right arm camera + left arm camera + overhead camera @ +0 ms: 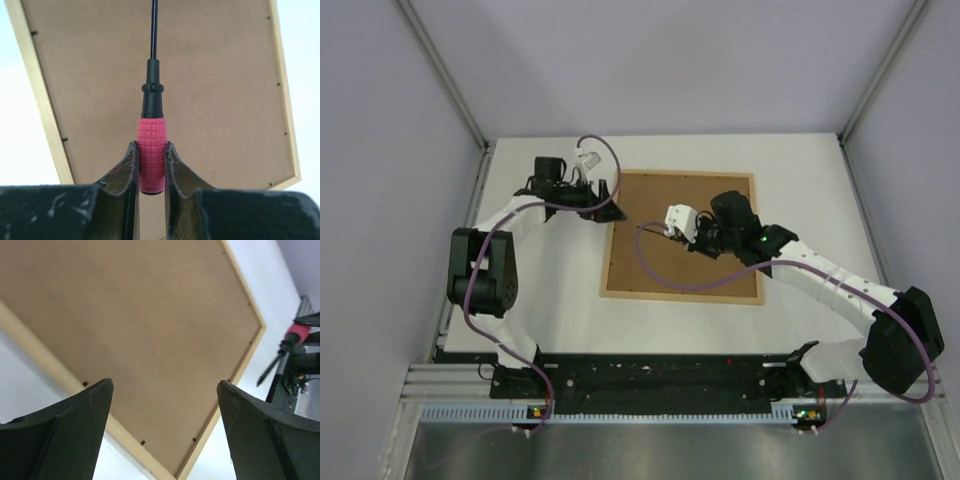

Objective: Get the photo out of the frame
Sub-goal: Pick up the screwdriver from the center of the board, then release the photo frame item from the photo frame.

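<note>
The frame (680, 296) lies face down on the white table, its pale wood rim (45, 362) around a plain brown backing board (660, 265). The photo is hidden beneath that board. Small black tabs (143, 442) line the inside of the rim. My left gripper (612, 205) hovers at the frame's far left corner, and the left wrist view shows it open (165, 385) and empty. My right gripper (692, 238) is over the middle of the board. It is shut (151, 144) on the red handle of a screwdriver (152, 165), whose black shaft points out across the board.
White tabletop (550, 300) surrounds the frame, with metal posts and pale walls at its edges. The screwdriver (298, 331) and right arm show at the right of the left wrist view. A purple cable (665, 280) from the right arm loops over the board.
</note>
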Controlling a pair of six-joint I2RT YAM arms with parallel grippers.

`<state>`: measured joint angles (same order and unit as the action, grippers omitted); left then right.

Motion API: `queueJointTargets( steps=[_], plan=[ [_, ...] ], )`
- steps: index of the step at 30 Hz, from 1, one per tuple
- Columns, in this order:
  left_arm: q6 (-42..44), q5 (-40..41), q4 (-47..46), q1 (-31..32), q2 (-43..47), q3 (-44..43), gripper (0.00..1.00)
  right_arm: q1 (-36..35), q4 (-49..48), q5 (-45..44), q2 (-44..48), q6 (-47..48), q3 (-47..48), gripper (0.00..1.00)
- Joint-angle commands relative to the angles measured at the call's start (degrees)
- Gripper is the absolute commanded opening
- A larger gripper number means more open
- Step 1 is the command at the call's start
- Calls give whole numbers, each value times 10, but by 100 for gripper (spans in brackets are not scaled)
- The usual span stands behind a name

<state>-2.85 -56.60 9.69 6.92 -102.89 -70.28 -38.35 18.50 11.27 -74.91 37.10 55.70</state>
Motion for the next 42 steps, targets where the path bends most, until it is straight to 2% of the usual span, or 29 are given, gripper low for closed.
queueJointTargets(
  steps=[1,6,13,17,24,32,42],
  plan=[
    [41,111,33,-18,46,22,91,-3,59,45,11,58,12,0],
    [71,182,49,-22,47,54,89,-36,104,38,-23,92,20,0],
    [115,223,95,-22,38,70,82,-73,137,24,-101,103,60,0],
    [125,230,89,-23,41,95,80,-78,145,13,-141,97,92,0],
    [132,235,88,-23,38,110,64,-89,146,-12,-190,89,134,0],
    [133,237,85,-23,32,124,60,-114,111,-70,-250,75,170,0],
    [143,226,85,-23,19,133,57,-118,68,-76,-280,50,186,0]
  ],
)
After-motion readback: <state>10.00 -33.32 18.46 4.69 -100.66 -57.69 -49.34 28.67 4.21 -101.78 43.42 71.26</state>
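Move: The right hand already grips the screwdriver by its handle. The black clip by the near end of the frame's left rail lies about 15 cm left, 1 cm ahead and 15 cm below; the frame's near-left corner is 2 cm left of that clip and 7 cm nearer. The empty left hand hangs over the left rail, whose middle is some 3 cm to its left, 2 cm back and 13 cm below; the clip is 9 cm back and 2 cm left. Down and back first, then left and forward again at the low height, the right hand brings the screwdriver tip to the clip on the left rail, ending some 10 cm lower with its fingers tipped steeper and the handle still gripped. The left hand drops 11 cm, shifting left and a little back to outside the rail, tilts its fingers about 25 degrees steeper and partly closes them. ##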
